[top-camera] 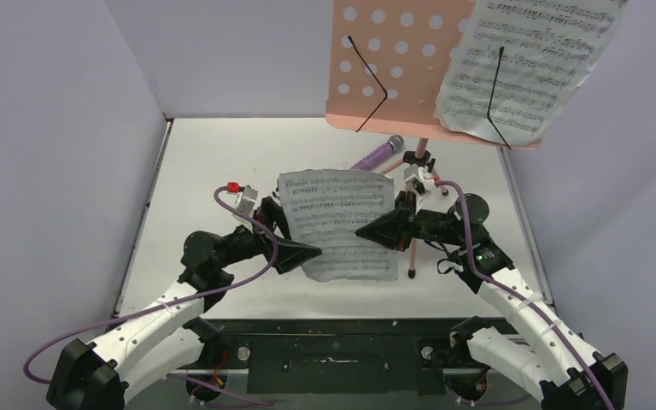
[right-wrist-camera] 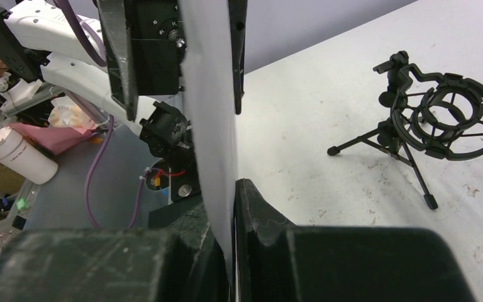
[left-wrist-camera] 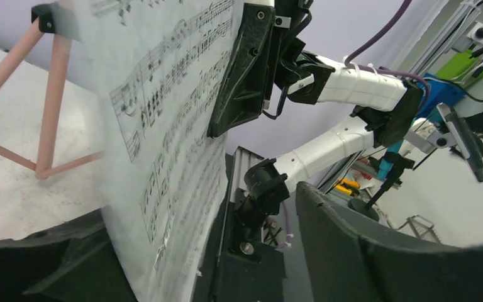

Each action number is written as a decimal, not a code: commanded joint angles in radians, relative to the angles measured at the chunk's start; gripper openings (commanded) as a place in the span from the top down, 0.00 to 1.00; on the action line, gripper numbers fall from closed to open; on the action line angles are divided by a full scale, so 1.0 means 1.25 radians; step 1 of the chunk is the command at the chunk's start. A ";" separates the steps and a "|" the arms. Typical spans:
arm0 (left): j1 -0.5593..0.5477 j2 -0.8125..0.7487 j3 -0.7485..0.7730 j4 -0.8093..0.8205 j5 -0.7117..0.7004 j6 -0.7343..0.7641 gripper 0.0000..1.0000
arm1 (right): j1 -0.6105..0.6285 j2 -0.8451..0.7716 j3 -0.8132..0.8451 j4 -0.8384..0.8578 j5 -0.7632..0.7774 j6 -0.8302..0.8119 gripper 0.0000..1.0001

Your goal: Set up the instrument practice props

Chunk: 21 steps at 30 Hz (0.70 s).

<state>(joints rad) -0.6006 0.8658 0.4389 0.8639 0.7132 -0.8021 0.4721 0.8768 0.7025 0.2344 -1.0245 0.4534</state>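
A white sheet-music page (top-camera: 337, 218) hangs upright over the table's middle, between both grippers. My right gripper (top-camera: 367, 231) is shut on its right edge; in the right wrist view the paper (right-wrist-camera: 210, 113) is pinched at the jaws (right-wrist-camera: 233, 207). My left gripper (top-camera: 307, 250) is open at the page's left edge, the sheet (left-wrist-camera: 163, 113) lying against one finger with a wide gap to the other. The pink music stand (top-camera: 393, 60) towers at the back with another page (top-camera: 521, 60) on its right half. The purple microphone (top-camera: 376, 154) lies behind the sheet. The black mic stand (right-wrist-camera: 440, 119) stands on the table.
Pink tripod legs (left-wrist-camera: 50, 113) of the music stand reach down to the table (top-camera: 205, 171) close behind the held sheet. One leg (top-camera: 412, 248) ends beside my right wrist. Grey walls close in the left, back and right. A white bottle (right-wrist-camera: 16, 154) sits off the table.
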 commanded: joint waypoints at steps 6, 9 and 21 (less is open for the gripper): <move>0.002 0.013 0.021 0.015 -0.012 -0.008 0.04 | 0.004 -0.026 0.052 -0.010 0.037 -0.054 0.95; 0.002 0.017 0.023 -0.008 -0.022 -0.006 0.04 | 0.003 -0.032 0.058 -0.027 0.051 -0.063 0.95; 0.003 -0.018 0.056 -0.263 -0.165 0.092 0.04 | 0.004 -0.045 0.109 -0.139 0.158 -0.146 0.95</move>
<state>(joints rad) -0.6006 0.8772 0.4419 0.6487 0.6010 -0.7475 0.4721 0.8410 0.7689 0.0959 -0.9005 0.3420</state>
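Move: The sheet's middle lies about 4 cm left of my right hand, which already pinches it, and some 6 cm right, 3 cm ahead and 5 cm above my left. From my right hand, the stand's bare left half is roughly 30 cm ahead, 4 cm right and 12 cm higher; the placed sheet is about 20 cm right of that spot. The black ring mount stands some 28 cm ahead, 16 cm left and well below. I spread my left fingers, already parting, wide to let the sheet go, then sink that hand about 4 cm and forward 3 cm along the sheet's lower part, dipping the fingertips and swinging them forward. My right hand keeps its pinch and starts forward and up towards the stand, about 2 cm, turning slightly clockwise. ##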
